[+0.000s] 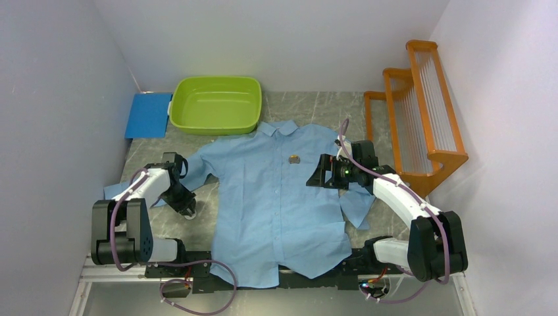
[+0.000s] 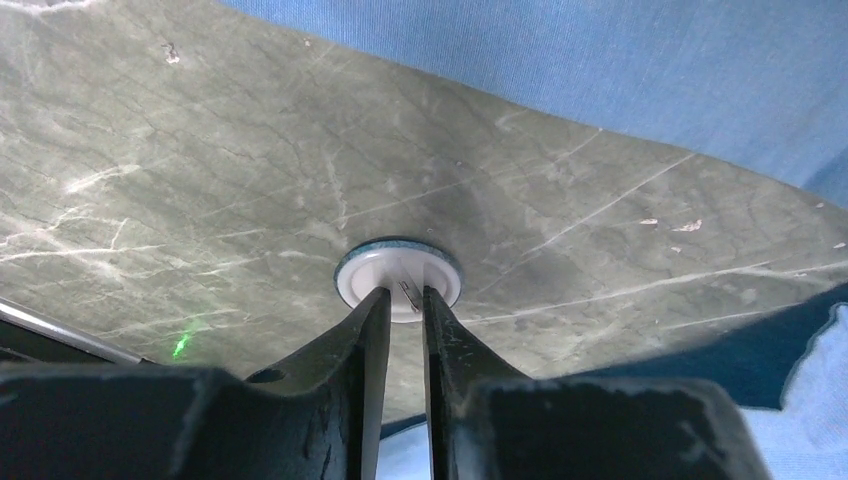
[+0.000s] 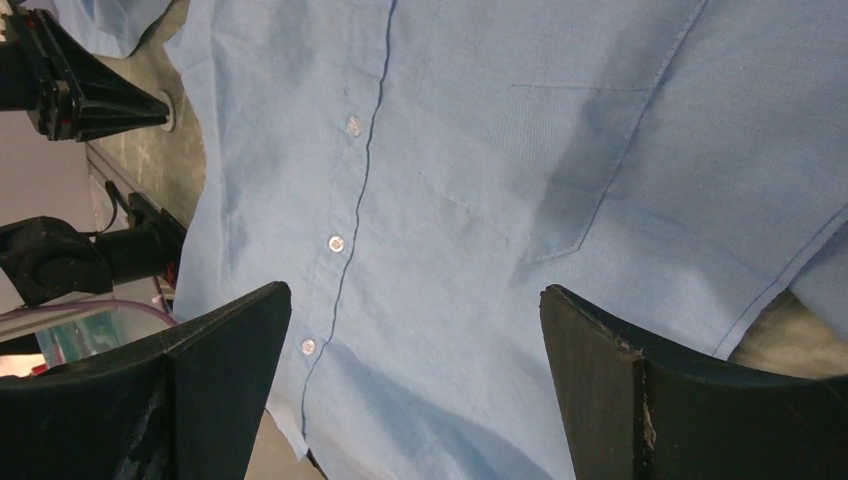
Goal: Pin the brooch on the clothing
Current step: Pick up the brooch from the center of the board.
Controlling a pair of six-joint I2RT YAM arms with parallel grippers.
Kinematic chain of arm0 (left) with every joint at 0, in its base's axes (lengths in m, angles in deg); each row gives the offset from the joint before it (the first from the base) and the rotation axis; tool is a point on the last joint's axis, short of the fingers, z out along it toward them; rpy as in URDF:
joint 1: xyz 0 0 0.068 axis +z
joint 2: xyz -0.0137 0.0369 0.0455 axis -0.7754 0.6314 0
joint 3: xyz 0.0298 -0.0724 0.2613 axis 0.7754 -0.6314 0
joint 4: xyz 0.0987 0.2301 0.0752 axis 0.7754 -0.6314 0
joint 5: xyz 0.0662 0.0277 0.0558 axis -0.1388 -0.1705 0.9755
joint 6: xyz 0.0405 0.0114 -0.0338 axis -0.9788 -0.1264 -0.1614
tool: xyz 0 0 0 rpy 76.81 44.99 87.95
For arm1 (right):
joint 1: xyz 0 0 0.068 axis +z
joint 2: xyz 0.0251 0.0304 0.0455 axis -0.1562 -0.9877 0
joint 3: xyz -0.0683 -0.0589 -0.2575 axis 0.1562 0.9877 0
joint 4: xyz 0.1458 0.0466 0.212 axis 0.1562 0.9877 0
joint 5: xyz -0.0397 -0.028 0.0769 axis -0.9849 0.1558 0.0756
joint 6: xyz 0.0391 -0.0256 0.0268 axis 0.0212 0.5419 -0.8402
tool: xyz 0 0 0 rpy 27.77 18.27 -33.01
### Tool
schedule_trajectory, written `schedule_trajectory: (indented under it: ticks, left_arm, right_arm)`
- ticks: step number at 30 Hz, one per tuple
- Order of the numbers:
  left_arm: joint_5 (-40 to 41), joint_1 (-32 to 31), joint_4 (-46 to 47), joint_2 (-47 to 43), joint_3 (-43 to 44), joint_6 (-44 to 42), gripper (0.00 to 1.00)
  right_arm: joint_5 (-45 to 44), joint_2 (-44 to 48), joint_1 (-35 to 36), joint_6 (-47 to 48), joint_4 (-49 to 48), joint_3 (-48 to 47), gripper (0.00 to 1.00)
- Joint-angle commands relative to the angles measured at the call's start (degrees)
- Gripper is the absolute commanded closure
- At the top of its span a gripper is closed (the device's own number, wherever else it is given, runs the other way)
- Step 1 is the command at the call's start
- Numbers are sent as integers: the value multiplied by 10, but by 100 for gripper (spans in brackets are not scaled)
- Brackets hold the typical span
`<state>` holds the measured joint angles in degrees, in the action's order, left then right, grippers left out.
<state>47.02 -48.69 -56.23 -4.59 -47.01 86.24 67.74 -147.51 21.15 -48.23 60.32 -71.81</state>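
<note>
The brooch is a small round white disc with a blue rim. It lies back up on the grey stone table, left of the clothing, with its metal pin showing. My left gripper points down onto it. Its jaws stand a narrow gap apart, one on each side of the pin, which lies against the right finger. In the top view the same gripper is beside the shirt's sleeve. The clothing, a light blue button-up shirt, lies spread flat. My right gripper hangs wide open over the shirt's chest, holding nothing.
A green tub and a blue sheet sit at the back left. An orange rack stands at the right wall. A small dark-gold item rests on the shirt's chest. White walls close in on both sides.
</note>
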Motion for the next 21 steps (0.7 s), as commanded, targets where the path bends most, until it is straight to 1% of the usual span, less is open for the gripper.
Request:
schedule_trajectory:
  ticks: [1, 2, 3, 4, 5, 10, 16, 21]
  left_arm:
    - [22, -2, 23, 33, -5, 6, 76]
    - [20, -2, 26, 38, -4, 3, 77]
    - [18, -2, 30, 41, -3, 0, 83]
    - [15, -2, 31, 43, -2, -2, 93]
    - [13, -3, 33, 42, 0, -4, 97]
    - [-13, -2, 42, 13, 6, -32, 97]
    - [-36, -18, 32, -60, 28, -78, 97]
    - [-56, -76, 45, -112, 54, -102, 97]
  right_arm:
    - [-6, 18, 0, 13, 3, -17, 1]
    - [-6, 19, 0, 13, 3, -17, 1]
    - [-7, 19, 0, 13, 4, -17, 1]
    - [-7, 20, 0, 12, 4, -17, 1]
    - [-7, 20, 0, 12, 5, -17, 1]
    - [-1, 22, 0, 8, 5, -22, 1]
    - [22, 24, 0, -6, -10, -23, 0]
    - [40, 26, 0, -17, -24, -24, 0]
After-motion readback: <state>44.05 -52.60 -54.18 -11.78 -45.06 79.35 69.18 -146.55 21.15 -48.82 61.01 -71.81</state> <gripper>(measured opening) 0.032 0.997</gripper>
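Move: Right beneath the left fingertips, about 1 cm down and barely ahead, the white brooch lies on the table with its pin side up between the slightly parted fingers. From that hand the shirt's sleeve crosses some 12 cm ahead and level sideways, and the shirt's side edge runs level ahead-wise, about 10 cm to the right. From the right hand the brooch is roughly 42 cm left, 14 cm back and 9 cm lower. Closing the last bit of gap, the left fingers shut on the upright pin at the brooch's back while the hand stays nearly in place. Then the hand lifts about 3 cm, going some 2.5 cm forward and 2 cm to the right towards the shirt, its fingertips swinging forward and the wrist turning clockwise, each around 10 degrees. ##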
